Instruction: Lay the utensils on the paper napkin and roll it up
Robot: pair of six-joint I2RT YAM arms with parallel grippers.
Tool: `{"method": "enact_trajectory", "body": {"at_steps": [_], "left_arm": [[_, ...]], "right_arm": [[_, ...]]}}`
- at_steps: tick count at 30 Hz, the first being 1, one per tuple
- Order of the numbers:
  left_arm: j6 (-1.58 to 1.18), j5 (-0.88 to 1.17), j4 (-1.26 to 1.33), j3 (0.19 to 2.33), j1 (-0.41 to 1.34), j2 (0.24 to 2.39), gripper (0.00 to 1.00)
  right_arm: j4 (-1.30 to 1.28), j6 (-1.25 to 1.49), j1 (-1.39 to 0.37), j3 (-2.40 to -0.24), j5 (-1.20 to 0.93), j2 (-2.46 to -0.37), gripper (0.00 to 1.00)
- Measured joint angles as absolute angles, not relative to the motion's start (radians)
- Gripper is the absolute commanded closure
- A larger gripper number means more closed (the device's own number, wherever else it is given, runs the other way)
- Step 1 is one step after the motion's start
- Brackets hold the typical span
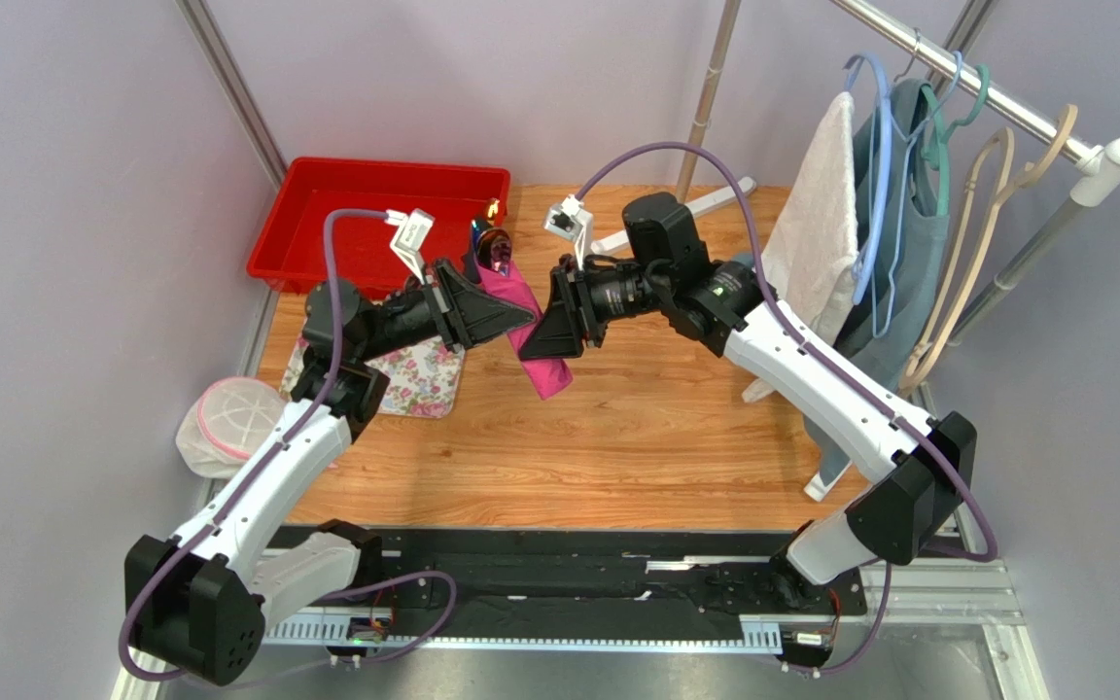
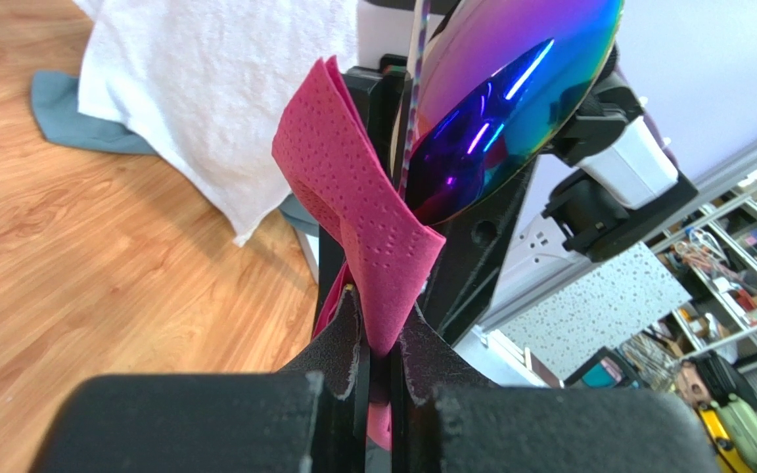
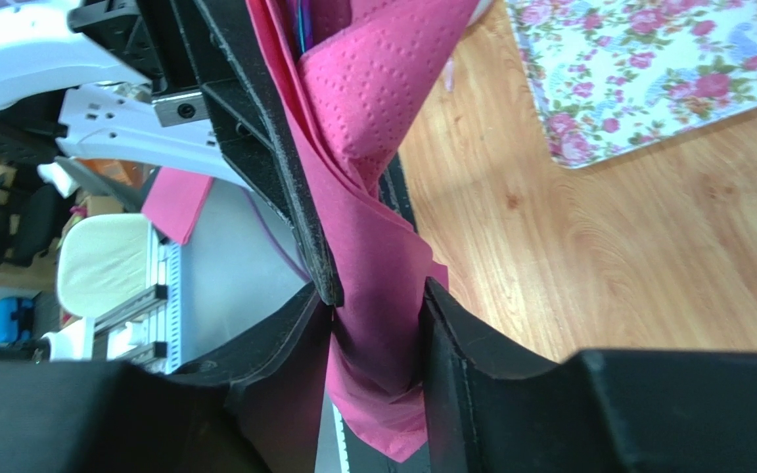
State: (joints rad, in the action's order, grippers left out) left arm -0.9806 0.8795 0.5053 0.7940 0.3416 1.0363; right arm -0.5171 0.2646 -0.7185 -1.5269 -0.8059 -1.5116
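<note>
The paper napkin [image 1: 543,362] is a crumpled magenta bundle held in the air between both arms above the wooden table [image 1: 639,438]. My left gripper [image 1: 512,309] is shut on the paper napkin [image 2: 363,197], pinching a fold at its fingertips. An iridescent purple spoon bowl [image 2: 511,108] and a thin handle stick up out of the bundle; these utensils [image 1: 490,242] show at its top. My right gripper [image 1: 560,330] faces the left one. In its wrist view the napkin [image 3: 382,266] fills the gap between its fingers [image 3: 456,345], which press on it.
A red tray [image 1: 362,219] stands at the back left. A floral cloth [image 1: 420,376] lies under the left arm, a white mesh bag [image 1: 230,423] off the table's left edge. A rack with a white towel [image 1: 822,234] and hangers stands at the right.
</note>
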Motion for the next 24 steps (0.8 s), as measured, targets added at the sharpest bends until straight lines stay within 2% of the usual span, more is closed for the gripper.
{"method": "enact_trajectory", "body": {"at_steps": [2,5,6,9,11,12,14,15,18,24], "left_arm": [[-0.991,0.891,0.516,0.794,0.342,1.035,1.0],[-1.008,0.904,0.534,0.794,0.343,1.034,1.0],[-1.011,0.908,0.54,0.794,0.343,1.034,1.0],[-1.035,0.923,0.559,0.795,0.343,1.031,1.0],[-1.039,0.921,0.559,0.796,0.343,1.024,0.84],[-1.039,0.919,0.556,0.796,0.343,1.022,0.63],[-1.027,0.904,0.543,0.796,0.343,1.016,0.5],[-1.024,0.889,0.535,0.797,0.343,1.013,0.33],[-1.01,0.845,0.484,0.807,0.338,0.997,0.23],[-1.013,0.76,0.388,0.817,0.309,0.982,0.22]], "right_arm": [[-0.496,0.281,-0.717,-1.518,-0.841,-1.512,0.68],[-0.473,0.306,-0.714,-1.511,-0.882,-1.512,0.94],[-0.464,0.318,-0.712,-1.51,-0.903,-1.512,1.0],[-0.446,0.326,-0.712,-1.51,-0.949,-1.511,1.0],[-0.437,0.333,-0.711,-1.51,-0.962,-1.511,1.0],[-0.434,0.338,-0.71,-1.51,-0.963,-1.51,1.0],[-0.431,0.356,-0.706,-1.51,-0.96,-1.51,1.0],[-0.432,0.372,-0.701,-1.51,-0.942,-1.51,1.0],[-0.434,0.404,-0.685,-1.512,-0.904,-1.512,1.0],[-0.407,0.469,-0.661,-1.532,-0.859,-1.517,1.0]]}}
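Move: The right hand's open fingers straddle the back part of the napkin roll: its middle is about 3 cm ahead, 2 cm left and 1 cm above, with the spoon bowl beyond the roll's far end, some 12 cm ahead, 6 left and 4 up. The floral board lies on the table about 17 cm ahead of the right hand, 22 left and 30 below. The left hand already pinches the roll about at its middle. Backward and slightly up, both hands shift together by 1 to 2 cm while the right fingers close and pinch the back part of the napkin roll beside the left fingertips, which still grip it. Then the left fingers open wide and let go, that hand easing about 3 cm forward and a little left, turning some 10 degrees counter-clockwise; the right keeps its pinch and carries the roll about 3.5 cm forward, rising slightly. ##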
